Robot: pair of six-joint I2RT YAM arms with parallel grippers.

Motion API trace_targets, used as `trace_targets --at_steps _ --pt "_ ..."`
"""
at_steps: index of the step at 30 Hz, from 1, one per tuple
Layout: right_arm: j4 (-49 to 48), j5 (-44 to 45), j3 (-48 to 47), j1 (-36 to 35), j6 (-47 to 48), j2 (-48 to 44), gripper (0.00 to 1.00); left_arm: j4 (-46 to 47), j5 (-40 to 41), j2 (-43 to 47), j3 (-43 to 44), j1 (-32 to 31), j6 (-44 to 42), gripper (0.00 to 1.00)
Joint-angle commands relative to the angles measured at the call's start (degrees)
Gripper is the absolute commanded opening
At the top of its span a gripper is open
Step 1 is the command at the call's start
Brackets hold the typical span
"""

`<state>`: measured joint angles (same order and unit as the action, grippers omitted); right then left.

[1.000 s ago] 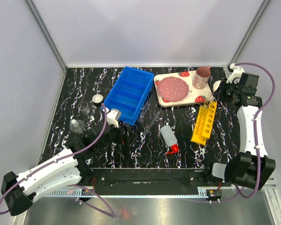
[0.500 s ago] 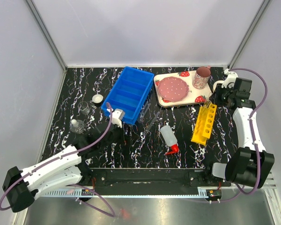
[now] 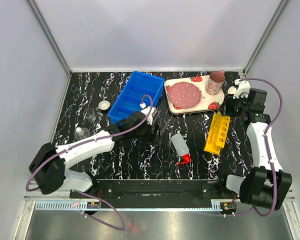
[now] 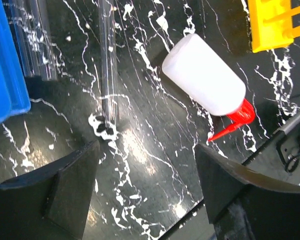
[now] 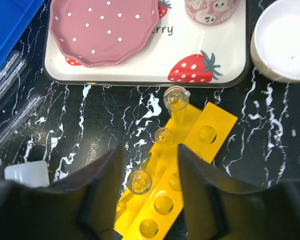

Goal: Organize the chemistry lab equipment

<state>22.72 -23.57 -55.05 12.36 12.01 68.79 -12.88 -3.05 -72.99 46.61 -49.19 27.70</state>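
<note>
Three thin clear tubes stand in the yellow rack [image 5: 210, 135]. My right gripper [image 5: 150, 150] is open around the nearest tube [image 5: 140, 181], apart from its rim; from above it [image 3: 232, 106] hangs over the rack's [image 3: 218, 131] far end. My left gripper [image 4: 146, 147] is open with only table between its fingers. It [image 3: 152, 124] hovers by the blue bin's near corner, over loose tubes [image 4: 109, 65]. The squeeze bottle [image 4: 205, 80] with its red nozzle [image 4: 235, 120] lies just to the right. Two small beakers [image 3: 91, 115] and the tiny white dish [image 3: 104, 105] sit at the left.
The blue bin [image 3: 132, 100] stands at the back centre. The strawberry tray [image 3: 210, 97] holds a pink plate and the pink mug [image 3: 216, 82]. A cream bowl [image 5: 285, 40] sits right of the tray. More tubes [image 4: 35, 40] lie against the bin.
My left arm has swung right from the left side to the bin's near corner. My right gripper has opened, letting go of the tube in the rack.
</note>
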Motion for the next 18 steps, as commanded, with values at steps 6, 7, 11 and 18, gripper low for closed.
trace_targets --at_steps 6,7,11,18 --pt "3.91 -8.31 -2.34 0.64 6.18 -8.85 0.93 -13.30 2.34 -17.52 18.15 -0.64 -8.36 0.73" --pt "4.52 -9.98 -2.43 1.00 6.18 -9.38 0.97 -14.26 2.95 -20.06 20.34 -0.91 -8.80 0.72" --pt "3.30 -24.82 0.28 4.24 2.60 -11.57 1.00 -19.09 5.76 -26.05 25.89 -2.22 -11.44 0.67" --pt "0.83 -37.85 4.33 5.39 0.56 -13.77 1.00 -25.52 10.08 -35.63 34.07 -3.02 -13.73 0.55"
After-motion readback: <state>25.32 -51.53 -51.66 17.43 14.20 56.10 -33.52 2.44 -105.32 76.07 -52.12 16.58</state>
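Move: The lone test tube lying on the table is about 5 cm ahead of the left hand, 3 cm to its right and 11 cm below. The squirt bottle is some 10 cm right and 3 cm back, the tube pair 10 cm ahead and 1 cm left, the blue tray's middle 18 cm ahead and 7 cm left. From the right hand the lone tube lies 28 cm left, 10 cm back; the yellow rack's middle is 7 cm back, 3 cm left. To the lone test tube's near end the left hand sinks about 6 cm while also going forward and right, its wrist rolling left side up so the fingers point more steeply down and narrow to roughly half open, still above the glass. The right hand, already loose from the racked tube, opens wide, rises, and heads back and left, turning some 20 degrees counter-clockwise. ##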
